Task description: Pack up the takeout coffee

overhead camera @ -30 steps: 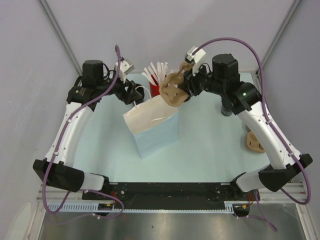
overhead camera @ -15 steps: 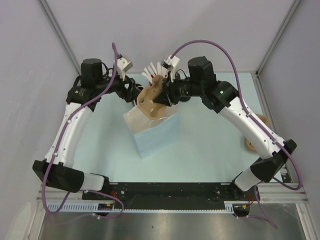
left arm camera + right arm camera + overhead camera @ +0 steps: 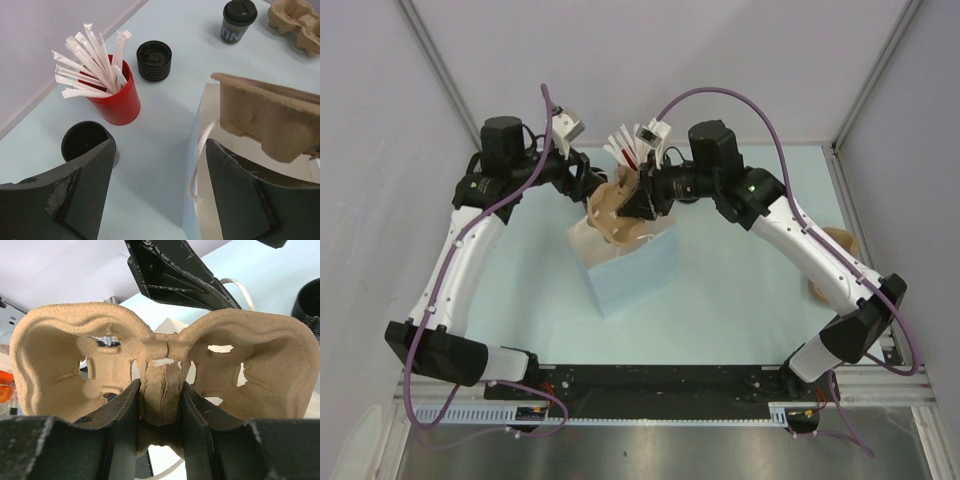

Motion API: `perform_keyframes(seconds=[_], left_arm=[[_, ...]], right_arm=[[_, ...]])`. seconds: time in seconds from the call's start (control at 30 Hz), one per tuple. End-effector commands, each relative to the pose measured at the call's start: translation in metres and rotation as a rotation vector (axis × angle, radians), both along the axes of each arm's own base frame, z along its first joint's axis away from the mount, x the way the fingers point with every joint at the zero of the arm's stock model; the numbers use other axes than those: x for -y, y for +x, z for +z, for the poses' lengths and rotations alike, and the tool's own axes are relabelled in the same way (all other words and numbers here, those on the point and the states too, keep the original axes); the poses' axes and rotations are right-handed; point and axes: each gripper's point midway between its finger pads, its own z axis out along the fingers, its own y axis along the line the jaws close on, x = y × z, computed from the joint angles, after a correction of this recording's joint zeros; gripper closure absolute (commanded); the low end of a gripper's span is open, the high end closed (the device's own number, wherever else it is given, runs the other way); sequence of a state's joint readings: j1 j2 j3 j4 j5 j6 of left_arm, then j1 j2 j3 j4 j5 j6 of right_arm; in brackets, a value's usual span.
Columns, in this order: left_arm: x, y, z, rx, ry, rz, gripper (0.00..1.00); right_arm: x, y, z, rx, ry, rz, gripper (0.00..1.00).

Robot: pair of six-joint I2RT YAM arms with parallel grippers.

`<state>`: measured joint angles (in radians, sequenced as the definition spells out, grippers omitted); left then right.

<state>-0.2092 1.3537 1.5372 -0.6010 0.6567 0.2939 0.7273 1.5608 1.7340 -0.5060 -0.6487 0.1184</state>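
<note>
The takeout coffee (image 3: 239,20), a black cup with a black lid, stands far off on the table in the left wrist view; the right arm hides it in the top view. My right gripper (image 3: 161,400) (image 3: 638,200) is shut on the centre ridge of a tan two-hole cardboard tray (image 3: 65,355) (image 3: 612,208) (image 3: 270,120), held tilted over the mouth of the light-blue paper bag (image 3: 630,270) (image 3: 209,112). My left gripper (image 3: 160,150) (image 3: 588,190) is open at the bag's back left corner, its fingers astride the bag's wall and white handle (image 3: 200,155).
A red cup of wrapped white sticks (image 3: 112,95) (image 3: 628,150) stands behind the bag. Near it are a ribbed black round stack (image 3: 154,61) and an open black cup (image 3: 82,140). A second cardboard tray (image 3: 297,22) (image 3: 838,240) lies at the right.
The right arm has carried the tray leftward from beside the red cup to over the bag's mouth and tilted it. The left gripper has stayed at the bag's corner.
</note>
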Motion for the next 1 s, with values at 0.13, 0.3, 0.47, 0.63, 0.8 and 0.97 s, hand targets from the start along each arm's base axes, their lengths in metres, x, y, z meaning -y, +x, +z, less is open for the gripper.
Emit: perform_keyframes(seconds=[0.13,0.3,0.47,0.63,0.8,0.97], left_arm=[[0.001,0.001,0.010,0.032,-0.022,0.004,0.26],[0.003,0.000,0.007,0.027,-0.025,-0.004,0.35],[0.003,0.001,0.005,0.031,-0.031,-0.002,0.40],[0.004,0.003,0.003,0.024,-0.038,0.005,0.48],[0.007,-0.001,0.008,0.038,-0.043,0.006,0.52],[0.011,-0.011,0.009,0.047,-0.048,-0.007,0.60]], right_arm=[[-0.015,-0.004,-0.002,-0.106,0.071,0.057,0.64],[-0.014,-0.002,-0.015,-0.149,0.068,0.041,0.64],[-0.004,-0.009,-0.006,-0.167,0.110,0.039,0.64],[0.003,-0.018,-0.002,-0.153,0.116,0.034,0.64],[0.010,-0.010,-0.015,-0.209,0.119,-0.003,0.63],[0.015,0.002,-0.022,-0.260,0.128,-0.026,0.63]])
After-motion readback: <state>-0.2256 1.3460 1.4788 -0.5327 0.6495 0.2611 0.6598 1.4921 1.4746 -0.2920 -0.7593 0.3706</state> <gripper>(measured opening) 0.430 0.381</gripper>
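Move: The brown cup carrier is already pinched in the right hand. The bag's mouth is centred about 10 cm below that hand and 3 cm to its left, level with it fore and aft; the near bag handle stands some 8 cm ahead, 8 cm left and slightly lower. For the left hand, this handle is about 3 cm right and 1 cm below; the red straw cup is 14 cm ahead and 9 cm right, the black cup 13 cm ahead and 3 cm left, both some 28 cm lower. The held carrier goes down towards the bag's mouth in the right hand's steady pinch, sinking about 5 cm while its far side tips down some 15 degrees, then coming back up 1 to 2 cm and drifting a little to the right. Meanwhile the left hand, nearly in place and sinking about 1 cm, closes its fingers roughly halfway around the bag handle, without shutting on it. ##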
